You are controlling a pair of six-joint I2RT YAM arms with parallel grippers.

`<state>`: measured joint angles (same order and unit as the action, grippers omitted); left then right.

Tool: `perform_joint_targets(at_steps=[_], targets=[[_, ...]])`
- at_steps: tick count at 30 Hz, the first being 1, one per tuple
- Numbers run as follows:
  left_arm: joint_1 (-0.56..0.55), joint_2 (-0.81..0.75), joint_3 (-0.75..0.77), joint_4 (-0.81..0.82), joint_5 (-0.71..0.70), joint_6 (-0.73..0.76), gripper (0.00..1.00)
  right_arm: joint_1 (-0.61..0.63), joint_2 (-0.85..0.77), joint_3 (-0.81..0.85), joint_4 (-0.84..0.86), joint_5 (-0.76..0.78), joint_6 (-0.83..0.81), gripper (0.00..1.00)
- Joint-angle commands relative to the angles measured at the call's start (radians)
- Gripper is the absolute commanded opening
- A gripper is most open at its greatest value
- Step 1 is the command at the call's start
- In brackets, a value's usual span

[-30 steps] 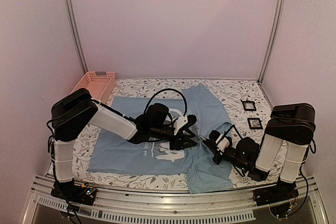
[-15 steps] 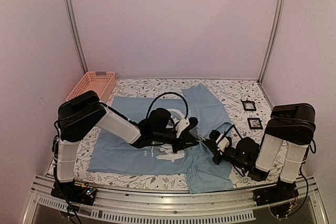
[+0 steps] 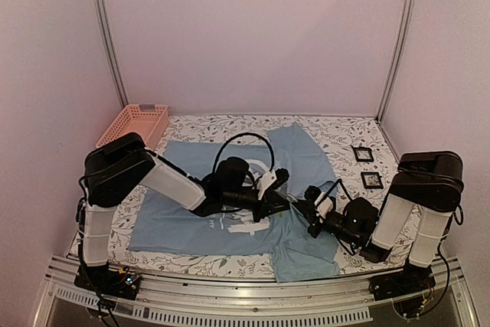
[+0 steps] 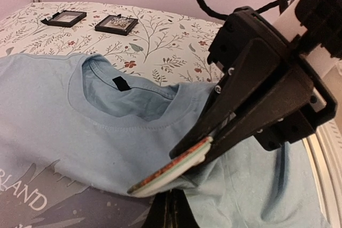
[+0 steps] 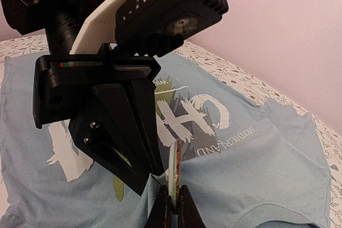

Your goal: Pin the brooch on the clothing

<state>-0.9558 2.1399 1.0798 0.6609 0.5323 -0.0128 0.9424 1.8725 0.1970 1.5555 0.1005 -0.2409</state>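
The clothing (image 3: 180, 220), a light blue T-shirt with a white print, lies flat on the flowered table cover. Mid-table my two grippers meet tip to tip over its upper part. My right gripper (image 5: 173, 191) is shut on the brooch (image 5: 175, 165), a thin disc seen edge-on with an orange-red face; the left wrist view shows the brooch (image 4: 165, 174) slanting just above the cloth. My left gripper (image 4: 172, 204) is shut on a small raised fold of the clothing (image 4: 64, 116) right under the brooch. In the right wrist view, my left gripper (image 5: 147, 181) stands immediately left of the brooch.
A pink basket (image 3: 138, 124) sits at the table's back left corner. Two small black square frames (image 3: 362, 153) (image 3: 372, 180) lie on the cover right of the shirt. Both arms stretch inward across the shirt. Metal posts and pink walls enclose the table.
My left gripper has closed from partly open onto the shirt fabric. My right gripper has edged slightly left, bringing the brooch up against the left fingertips.
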Motion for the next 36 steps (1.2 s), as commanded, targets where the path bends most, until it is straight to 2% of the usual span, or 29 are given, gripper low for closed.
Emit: perform_joint_targets(at_steps=[1, 28, 31, 33, 36], targets=[[-0.019, 0.021, 0.006, 0.026, 0.002, -0.007, 0.00, 0.009, -0.050, 0.023, 0.035, -0.045, 0.032, 0.00], [-0.021, 0.039, 0.020, 0.087, -0.100, -0.032, 0.01, 0.009, -0.140, 0.039, -0.064, -0.168, 0.101, 0.00], [-0.019, 0.018, -0.005, 0.101, -0.095, -0.033, 0.07, 0.008, -0.138, 0.023, -0.057, -0.140, 0.100, 0.00], [-0.017, -0.016, -0.044, 0.118, -0.091, -0.030, 0.25, 0.004, -0.151, 0.012, -0.065, -0.136, 0.088, 0.00], [-0.008, -0.078, -0.123, 0.133, -0.079, 0.003, 0.42, -0.036, -0.176, 0.003, -0.118, -0.213, 0.097, 0.00]])
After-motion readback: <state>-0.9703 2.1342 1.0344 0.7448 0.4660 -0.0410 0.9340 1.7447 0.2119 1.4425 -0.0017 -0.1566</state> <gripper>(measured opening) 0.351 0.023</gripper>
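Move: Your left gripper is shut on a small fold of the shirt, right at its fingertips. From your right gripper, which holds the brooch on edge beyond its tips, that fold lies about 3 cm left, 1 cm ahead and 1 cm lower. The collar is some 9 cm right of the right hand, 5 cm farther out and 7 cm down; the nearer framed piece is roughly 19 cm right, 8 cm ahead and 8 cm down. Keep the brooch clamped in the right gripper and raise it about 2 cm, easing it roughly 1 cm left and 1 cm back with a slight 5-degree turn, up past the fold. Hold the left gripper nearly still and shut on the cloth until the end, then open its fingers about a third, letting go of the fold beside the brooch. ##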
